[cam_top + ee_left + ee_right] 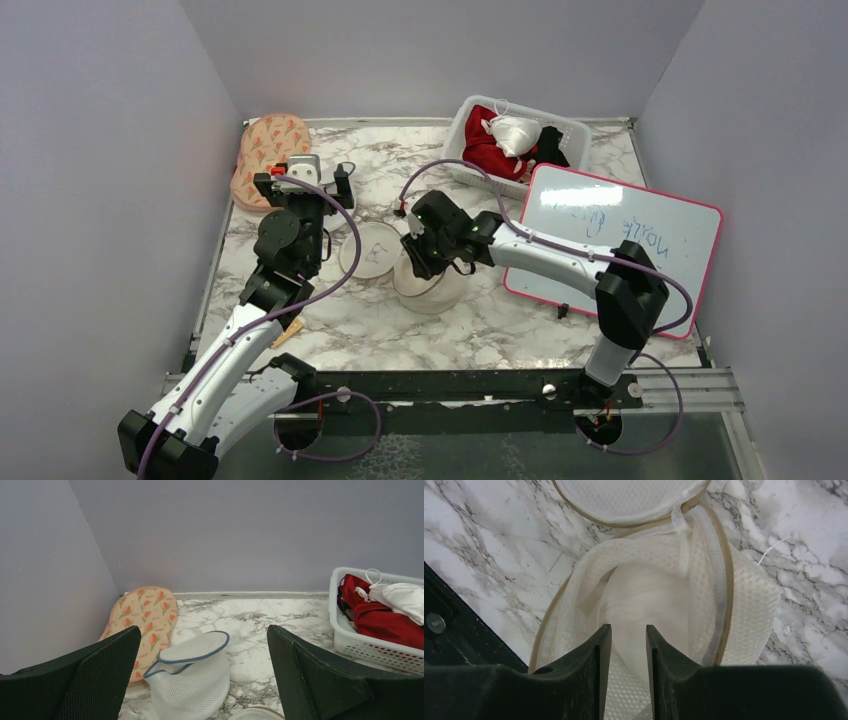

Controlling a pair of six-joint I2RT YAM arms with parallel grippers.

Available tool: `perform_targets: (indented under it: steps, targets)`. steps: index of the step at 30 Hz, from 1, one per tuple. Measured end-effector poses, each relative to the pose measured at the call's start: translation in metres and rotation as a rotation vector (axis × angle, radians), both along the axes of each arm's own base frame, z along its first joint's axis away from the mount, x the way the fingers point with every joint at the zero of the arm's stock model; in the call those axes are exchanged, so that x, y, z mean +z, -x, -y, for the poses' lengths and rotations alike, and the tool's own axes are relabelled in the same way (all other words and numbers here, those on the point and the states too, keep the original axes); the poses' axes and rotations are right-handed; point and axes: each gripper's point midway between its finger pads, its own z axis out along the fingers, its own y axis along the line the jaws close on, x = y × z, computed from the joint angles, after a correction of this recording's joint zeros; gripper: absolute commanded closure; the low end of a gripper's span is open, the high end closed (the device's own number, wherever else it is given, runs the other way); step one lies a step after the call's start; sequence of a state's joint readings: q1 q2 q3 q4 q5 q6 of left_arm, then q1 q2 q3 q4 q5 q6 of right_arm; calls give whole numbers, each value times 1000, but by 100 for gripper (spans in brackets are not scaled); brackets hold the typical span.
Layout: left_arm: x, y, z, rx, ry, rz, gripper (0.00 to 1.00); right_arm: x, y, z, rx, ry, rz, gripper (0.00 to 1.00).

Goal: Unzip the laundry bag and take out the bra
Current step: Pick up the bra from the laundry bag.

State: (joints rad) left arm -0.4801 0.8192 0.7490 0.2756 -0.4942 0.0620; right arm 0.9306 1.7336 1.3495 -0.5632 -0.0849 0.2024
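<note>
The cream laundry bag [432, 290] stands unzipped on the marble table, its round lid [368, 250] flipped open to the left. In the right wrist view the bag's mesh wall [749, 600] and tan zip ring a smooth white bra [644, 595] lying inside. My right gripper [628, 626] reaches down into the opening [425, 262]. Its jaws stand a narrow gap apart with nothing between them; the white fabric lies below. My left gripper [303, 190] hovers wide open to the left of the lid, holding nothing [204, 628].
A white-and-grey mesh pouch [192, 680] sits in front of the left gripper, beside the orange-patterned pouch [265, 150]. A white basket [470, 125] at the back holds a red garment [485, 150] and a white one [515, 132]. A pink-framed whiteboard [620, 235] lies on the right.
</note>
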Motion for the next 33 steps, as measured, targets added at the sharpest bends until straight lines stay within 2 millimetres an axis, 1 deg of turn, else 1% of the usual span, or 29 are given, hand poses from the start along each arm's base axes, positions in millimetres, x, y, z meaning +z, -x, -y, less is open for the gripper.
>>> perform_targets:
  steps: [5, 8, 12, 15, 21, 28, 31, 33]
  targets:
    - [0, 0, 0, 0, 0, 0, 8, -27, 5, 2, -5, 51, -48, 68]
    - [0, 0, 0, 0, 0, 0, 8, -39, 7, 2, 0, 70, -71, 66]
    - [0, 0, 0, 0, 0, 0, 8, -50, 12, 0, 13, 83, -99, 60]
    - [0, 0, 0, 0, 0, 0, 8, -53, 16, -2, 28, 79, -116, 56]
    - [0, 0, 0, 0, 0, 0, 8, -51, 22, -7, 53, 59, -137, 47]
    - [0, 0, 0, 0, 0, 0, 8, -50, 29, -12, 77, 40, -153, 41]
    - [0, 0, 0, 0, 0, 0, 8, -54, 31, -13, 82, 46, -157, 36]
    - [0, 0, 0, 0, 0, 0, 8, -59, 34, -11, 84, 58, -166, 33]
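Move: The bra lies in the open laundry bag almost under the right hand, about 8 cm down, 3 cm back and 2 cm left. The bag's round lid is flat on the table some 13 cm to that hand's left and 4 cm ahead; the white basket stands roughly 30 cm ahead and 24 cm right. From the left hand, the bra is around 12 cm back, 21 cm right and 32 cm below. No grip on the bra yet: the right hand dips its fingertips through the laundry bag's opening towards it, some 5 cm down at first. It then eases back about 2 cm nearly level, spreading the fingers from under a third to nearly two thirds open, and starts to sink again at the end. The wrist tilts roughly 10 degrees, swinging the fingertips back. ##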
